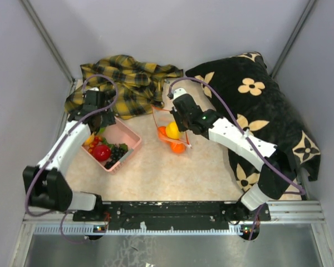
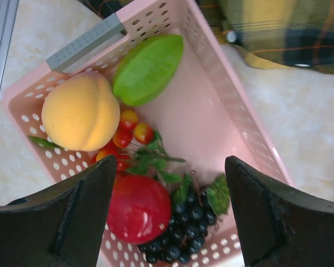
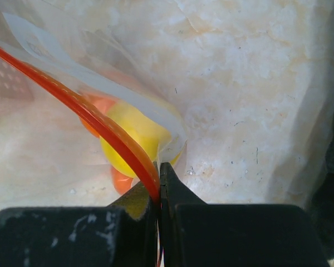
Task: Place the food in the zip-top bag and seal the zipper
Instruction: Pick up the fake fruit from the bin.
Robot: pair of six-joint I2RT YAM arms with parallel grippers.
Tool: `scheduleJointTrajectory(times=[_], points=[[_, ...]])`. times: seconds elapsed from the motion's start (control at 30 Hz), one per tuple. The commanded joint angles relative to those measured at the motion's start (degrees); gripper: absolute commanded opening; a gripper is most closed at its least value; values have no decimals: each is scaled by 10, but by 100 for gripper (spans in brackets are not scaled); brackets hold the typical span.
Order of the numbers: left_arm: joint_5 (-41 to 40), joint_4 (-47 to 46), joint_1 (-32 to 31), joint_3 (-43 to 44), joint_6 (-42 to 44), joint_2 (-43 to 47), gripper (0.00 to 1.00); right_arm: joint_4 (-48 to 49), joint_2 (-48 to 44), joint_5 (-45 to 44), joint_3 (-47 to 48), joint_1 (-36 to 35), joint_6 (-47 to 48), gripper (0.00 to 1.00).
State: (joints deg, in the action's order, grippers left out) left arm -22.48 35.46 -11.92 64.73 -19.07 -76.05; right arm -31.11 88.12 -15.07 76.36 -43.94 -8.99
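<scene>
My left gripper (image 1: pixel 100 123) (image 2: pixel 170 214) hangs open above the pink basket (image 1: pixel 131 138) (image 2: pixel 222 111), touching nothing. Below it lie a red apple (image 1: pixel 102 152) (image 2: pixel 138 208) and dark grapes (image 1: pixel 118 151) (image 2: pixel 190 228). Farther in are a large orange ball (image 2: pixel 80 111), a smooth, plump green fruit (image 2: pixel 147 68) and small red-orange berries (image 2: pixel 128 130). My right gripper (image 1: pixel 177 119) (image 3: pixel 160 178) is shut on the zip-top bag (image 1: pixel 166 119) (image 3: pixel 55 61) at its red zipper (image 3: pixel 89 114), holding the mouth up. Inside the bag sit a yellow lemon (image 1: pixel 172 130) (image 3: pixel 136 139) and orange balls (image 1: pixel 178 147) (image 3: pixel 121 179).
A yellow-green plaid cloth (image 1: pixel 128 83) is bunched at the back, just behind the basket. A black cushion with cream flowers (image 1: pixel 261 111) fills the right side under my right arm. Grey walls close in left, right and back.
</scene>
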Motion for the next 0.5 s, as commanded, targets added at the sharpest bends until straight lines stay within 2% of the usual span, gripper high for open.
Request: scheduleJointTrajectory(times=[0.0, 0.17, 0.23, 0.3, 0.47], points=[[-16, -9, 32, 53, 51, -86, 86, 26, -26, 6, -3, 5, 11, 0], [-39, -7, 50, 104, 133, -190, 90, 32, -28, 7, -14, 5, 13, 0], [-14, -3, 60, 123, 159, -228, 90, 33, -24, 13, -13, 5, 15, 0], [10, 11, 72, 150, 167, -270, 89, 33, -20, 19, -10, 5, 15, 0], [7, 4, 82, 184, 195, -317, 89, 39, -21, 30, -14, 5, 15, 0]])
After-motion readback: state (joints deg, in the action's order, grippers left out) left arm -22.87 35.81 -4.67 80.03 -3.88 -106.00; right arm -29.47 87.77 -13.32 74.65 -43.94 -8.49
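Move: The green fruit lies about 10 cm ahead of my left hand, 6 cm to its left and some 14 cm below. The peach is about 5 cm left of the green fruit and 4 cm nearer me; the red fruit sits 1 cm back and 4 cm left of the hand, the black grapes 2 cm back and 1 cm right, all similarly low. From my right hand, the green fruit is roughly 12 cm ahead, 34 cm left and 15 cm below. I sink my empty left hand about 9 cm into its approach to the green fruit, reaching some 7 cm forward and 5 cm left on the way and passing beyond the red fruit. The wrist tips about 20 degrees further down, and the fingers stay wide open, not yet closing on anything. My right hand holds still, keeping its pinch on the bag's orange zipper edge. ##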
